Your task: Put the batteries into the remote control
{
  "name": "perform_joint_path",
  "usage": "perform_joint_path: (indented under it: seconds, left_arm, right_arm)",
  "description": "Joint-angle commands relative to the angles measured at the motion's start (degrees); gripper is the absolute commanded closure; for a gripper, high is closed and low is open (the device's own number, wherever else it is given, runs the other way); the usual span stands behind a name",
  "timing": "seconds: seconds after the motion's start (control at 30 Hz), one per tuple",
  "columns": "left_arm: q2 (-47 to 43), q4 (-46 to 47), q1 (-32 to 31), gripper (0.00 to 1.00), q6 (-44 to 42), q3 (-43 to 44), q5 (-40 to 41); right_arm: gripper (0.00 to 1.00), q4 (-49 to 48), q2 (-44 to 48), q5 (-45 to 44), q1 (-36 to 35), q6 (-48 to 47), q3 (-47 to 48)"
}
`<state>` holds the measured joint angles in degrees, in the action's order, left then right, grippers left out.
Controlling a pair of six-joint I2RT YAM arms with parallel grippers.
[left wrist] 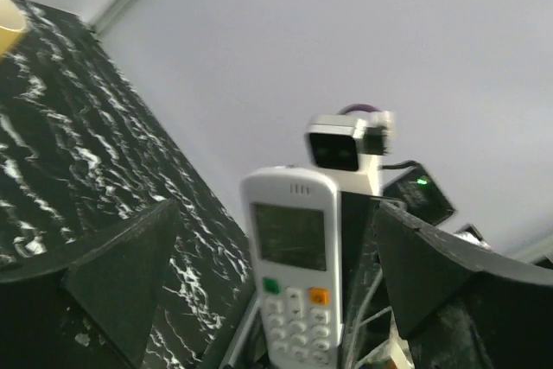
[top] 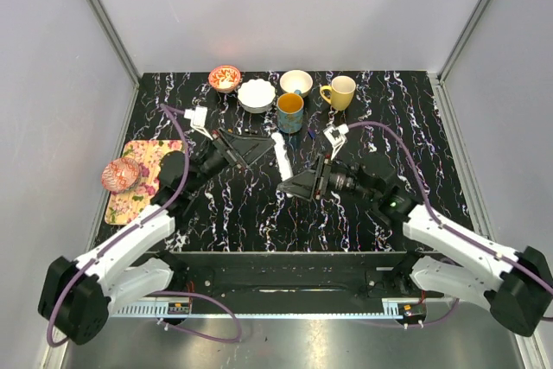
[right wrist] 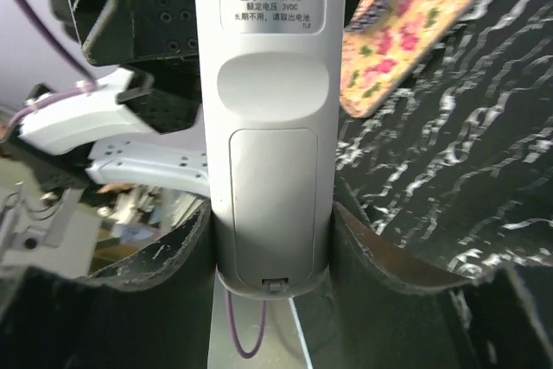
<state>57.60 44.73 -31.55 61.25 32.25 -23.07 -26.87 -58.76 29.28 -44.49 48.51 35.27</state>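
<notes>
The remote control (top: pixel 281 155) is a slim white bar held off the table between the two grippers. My right gripper (top: pixel 298 183) is shut on its lower end. In the right wrist view both fingers (right wrist: pixel 164 257) press the sides of the remote control (right wrist: pixel 272 170), whose back face shows a closed battery cover. My left gripper (top: pixel 249 146) stands open. In the left wrist view its fingers (left wrist: pixel 121 274) stand wide apart on either side of the remote control (left wrist: pixel 292 274), clear of its display and button face. A purple battery is in view by the blue mug.
Along the back of the table stand a red bowl (top: pixel 225 78), two white bowls, a yellow mug (top: pixel 340 91) and a blue mug (top: pixel 290 112). A floral board (top: pixel 143 187) at the left carries a pink patterned bowl (top: pixel 121 174).
</notes>
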Motion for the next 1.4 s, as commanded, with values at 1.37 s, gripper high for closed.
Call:
perform_joint_path:
  seconds: [1.37]
  left_arm:
    - [11.39, -40.34, -17.40, 0.37, -18.63, 21.45, 28.43]
  right_arm:
    - [1.00, 42.87, -0.92, -33.67, -9.65, -22.41, 19.14]
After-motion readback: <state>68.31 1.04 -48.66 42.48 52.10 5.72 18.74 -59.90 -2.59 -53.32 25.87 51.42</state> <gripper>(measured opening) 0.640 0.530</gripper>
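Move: The remote control, already held by its battery end in the right hand, slopes away from that hand; its middle is about 3 cm ahead, 1 cm left and 3 cm above. From the just-opened left hand, the remote's middle is about 3 cm back, 2 cm right and 3 cm below. From the left hand, the blue mug stands some 29 cm ahead, 5 cm right and 19 cm down; a blue battery lies about 26 cm ahead, 12 cm right and 24 cm down. The remote control stays pinched in the right hand, which carries it down about 6 cm, right and a little forward, tipping its fingers downward by some 35 degrees, then holds. The left hand, wide open, follows down and to the right, also tipping its fingers down, to come around the remote's free screen end, and partly closes about it. ##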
